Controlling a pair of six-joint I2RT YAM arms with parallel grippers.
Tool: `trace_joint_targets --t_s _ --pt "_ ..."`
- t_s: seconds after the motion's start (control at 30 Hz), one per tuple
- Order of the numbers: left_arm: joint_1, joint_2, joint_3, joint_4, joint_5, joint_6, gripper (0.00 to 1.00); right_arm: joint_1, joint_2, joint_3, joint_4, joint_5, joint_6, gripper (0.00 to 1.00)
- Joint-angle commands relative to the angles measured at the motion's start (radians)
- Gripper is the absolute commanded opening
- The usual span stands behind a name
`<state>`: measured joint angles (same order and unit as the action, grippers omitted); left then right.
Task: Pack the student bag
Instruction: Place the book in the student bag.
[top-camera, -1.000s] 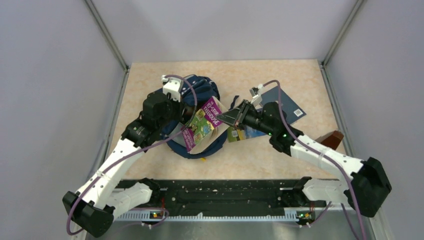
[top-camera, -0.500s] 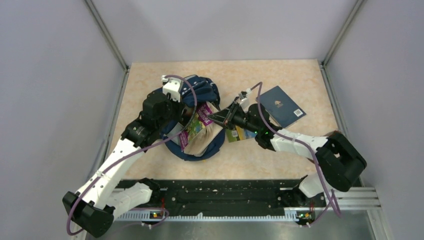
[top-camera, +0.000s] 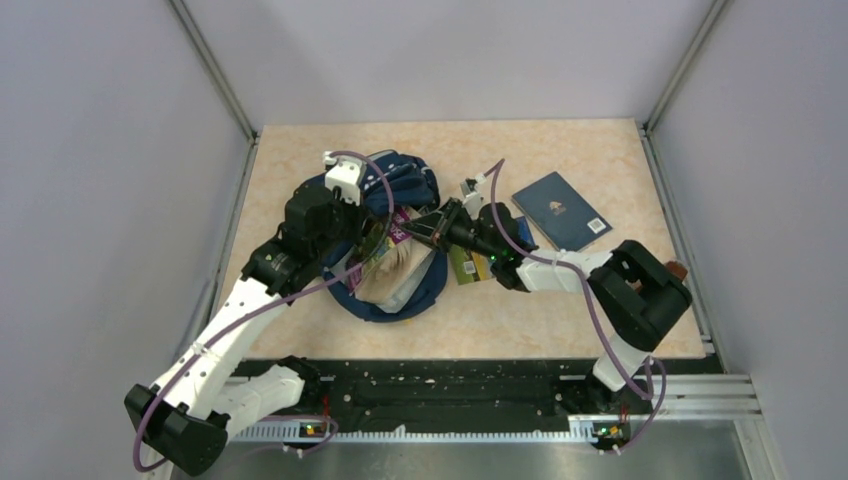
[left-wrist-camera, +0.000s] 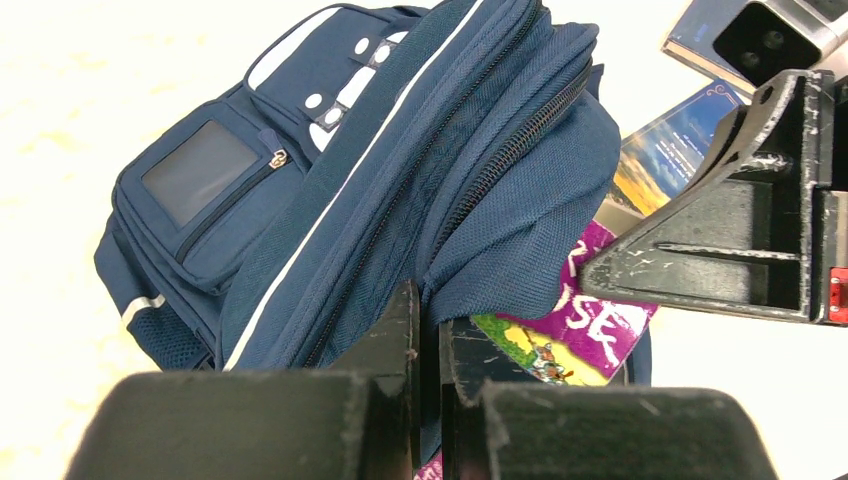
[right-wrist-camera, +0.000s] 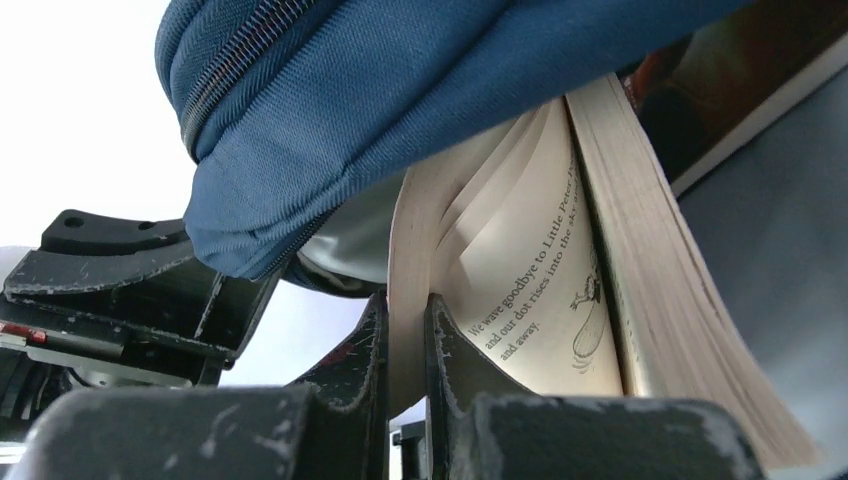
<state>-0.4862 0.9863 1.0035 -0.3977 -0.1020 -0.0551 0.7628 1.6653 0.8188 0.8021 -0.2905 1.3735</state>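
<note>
The student bag, navy with thin pale stripes, lies left of the table's middle with its mouth toward the right. My left gripper is shut on the fabric edge of that mouth, holding it up; from above the left gripper sits over the bag's opening. A purple-covered book sticks into the opening under the lifted flap. My right gripper is shut on a bundle of the book's cream pages, with the bag's flap just above. From above the right gripper is at the bag's mouth.
A second colourful book lies just right of the bag, under the right arm. A navy book lies further right. A brown object shows at the table's right edge. The cell walls close in at the back and sides.
The right gripper has moved left with the purple book, pushing it deeper into the bag's mouth; its cover is now mostly hidden. The left gripper has held the flap in place.
</note>
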Motion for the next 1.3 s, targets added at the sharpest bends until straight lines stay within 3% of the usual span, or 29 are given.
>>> trace_joint_targets --t_s 0.0,0.27,0.53,0.93,1.27 --pt "-0.001 -0.040 0.024 0.157 -0.003 -0.015 0.00 0.024 0.030 0.085 0.162 -0.010 -0.004 0.00" --pt "0.000 -0.043 0.026 0.157 0.001 -0.014 0.00 0.018 0.067 0.057 0.244 0.187 -0.072 0.00" --pt "0.000 -0.043 0.026 0.157 0.002 -0.015 0.00 0.005 0.187 0.116 0.218 0.324 -0.103 0.00" --pt "0.000 -0.038 0.024 0.160 0.026 -0.012 0.00 0.027 0.337 0.313 -0.028 0.509 -0.207 0.00" --pt "-0.001 -0.036 0.021 0.166 0.055 -0.010 0.00 0.061 0.488 0.506 -0.111 0.620 -0.318 0.00"
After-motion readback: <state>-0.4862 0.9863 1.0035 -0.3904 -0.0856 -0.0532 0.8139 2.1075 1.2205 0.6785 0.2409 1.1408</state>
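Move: The right hand holds the purple book by its edge, the book's body about 6 cm back of it and 2 cm to its left, some 6 cm lower. The space under the student bag's flap lies roughly 12 cm ahead, 3 cm left and 11 cm below; the flap roll is some 8 cm ahead, 1 cm left and 3 cm lower, the black book level ahead, 6 cm left and 9 cm down. From the left hand, that space is about 10 cm ahead, 5 cm right and 16 cm lower. Forward and then steeply down as well, the right hand carries the still-pinched book about 13 cm farther in under the bag's flap, sinking nearly 10 cm and easing a few centimetres left towards the end. Its wrist swings clockwise some 25 degrees while the fingers tip downward, never opening. The left hand stays put, keeping its pinch on the flap to hold the mouth open. ##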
